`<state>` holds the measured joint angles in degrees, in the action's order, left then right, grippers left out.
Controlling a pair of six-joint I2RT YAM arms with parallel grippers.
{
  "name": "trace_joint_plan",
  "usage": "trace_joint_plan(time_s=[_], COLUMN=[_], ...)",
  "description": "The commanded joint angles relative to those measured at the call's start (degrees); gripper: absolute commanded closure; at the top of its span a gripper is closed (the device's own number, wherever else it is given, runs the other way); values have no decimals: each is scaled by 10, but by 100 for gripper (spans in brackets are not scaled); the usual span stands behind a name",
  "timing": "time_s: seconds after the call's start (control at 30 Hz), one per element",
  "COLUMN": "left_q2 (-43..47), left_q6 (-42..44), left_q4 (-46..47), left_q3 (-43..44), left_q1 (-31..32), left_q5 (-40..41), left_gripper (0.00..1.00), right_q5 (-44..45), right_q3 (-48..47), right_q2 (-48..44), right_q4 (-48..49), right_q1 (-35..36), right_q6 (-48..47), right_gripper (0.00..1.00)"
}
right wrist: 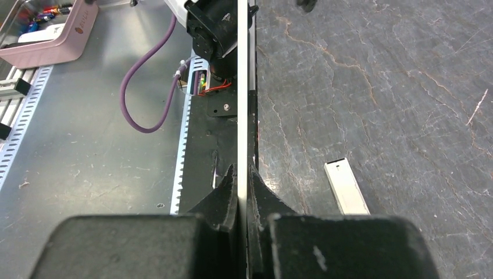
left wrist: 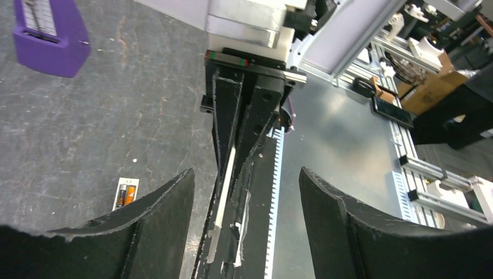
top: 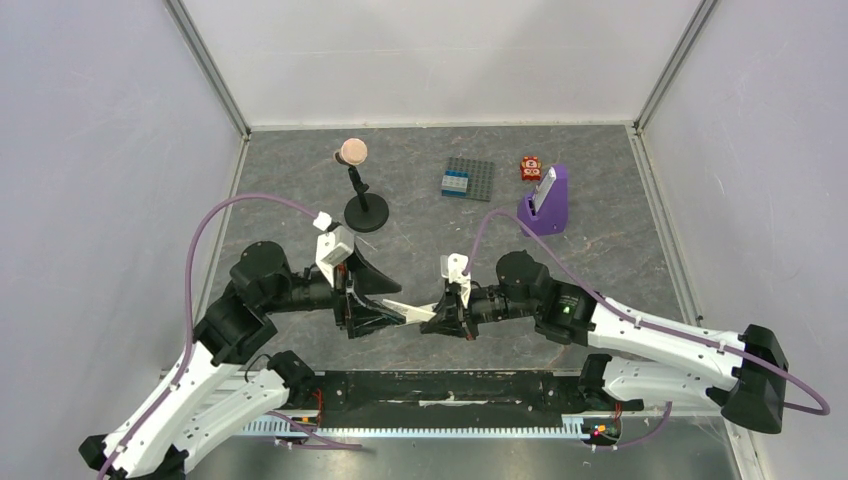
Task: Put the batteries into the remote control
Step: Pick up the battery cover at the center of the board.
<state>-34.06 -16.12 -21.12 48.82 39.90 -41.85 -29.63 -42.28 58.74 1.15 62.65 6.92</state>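
Observation:
The remote control [left wrist: 133,182] lies back up on the grey table beneath the grippers. An orange battery [left wrist: 129,195] and a dark battery [left wrist: 121,196] sit side by side in its recess. In the right wrist view its plain white end [right wrist: 347,186] shows, with the battery end hidden behind the gripper. My right gripper [top: 437,318] [right wrist: 242,170] is shut on a thin white strip [top: 408,310] [right wrist: 243,87] [left wrist: 224,186], seen edge-on and shaped like a battery cover. My left gripper [top: 385,300] [left wrist: 245,171] stands wide open facing it, with the strip's free end between its fingers, touching neither.
A purple wedge stand [top: 545,205] [left wrist: 49,35] is at the back right, beside a small orange-red item [top: 530,167] and a grey studded plate [top: 468,180]. A black stand with a pink ball [top: 362,205] rises behind the left arm. A black toothed rail [top: 440,385] runs along the near edge.

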Motion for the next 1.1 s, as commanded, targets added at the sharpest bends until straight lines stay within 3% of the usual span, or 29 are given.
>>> trace_joint_plan(time_s=[0.0,0.1,0.27,0.37,0.47,0.5,0.6,0.67,0.83,0.93,1.07], left_q2=[-20,-35,-51,-53,-51,-50,-38,-29,-22,-26,-19], left_q6=[16,15,22,26,32,31,10,-15,-127,-206,-286], left_q4=[-13,-21,-31,-33,-32,-31,-9,5,71,120,200], left_q3=[11,14,20,18,15,15,10,7,-8,-18,-45], left_q1=[2,2,2,2,2,2,2,2,1,1,2], left_q5=[-58,-51,-55,-65,-68,-64,-29,12,109,131,137], left_gripper=[32,37,58,73,97,98,98,98,98,98,98], right_q5=[-15,-18,-25,-28,-32,-34,-21,-10,49,112,119], right_q3=[-29,-33,-35,-38,-38,-36,-24,-6,70,102,136], right_q2=[-13,-11,-12,-11,-12,-13,-25,-44,-108,-113,-99], right_q4=[8,8,8,9,13,17,30,58,246,329,454], right_q1=[-8,-10,-15,-19,-24,-26,-33,-41,-70,-80,-86], right_q6=[11,13,15,20,29,31,43,59,215,305,420], right_gripper=[100,100,100,100,99,94,41,21,8,8,11])
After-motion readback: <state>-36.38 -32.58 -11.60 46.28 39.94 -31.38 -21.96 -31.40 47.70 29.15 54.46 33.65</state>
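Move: The battery cover, its right end in the right hand's shut fingers, has its middle some 5 cm to the left of that hand and level with it. From the open left hand the middle lies about 5 cm to the right and 2 cm lower, its free end already between the fingers. The remote lies on the table, about 7 cm ahead, 7 cm to the right and 24 cm below the left hand. Left sinks 3 cm, pinches the battery cover, then rises forward; right lets go, lifting away about 8 cm. ##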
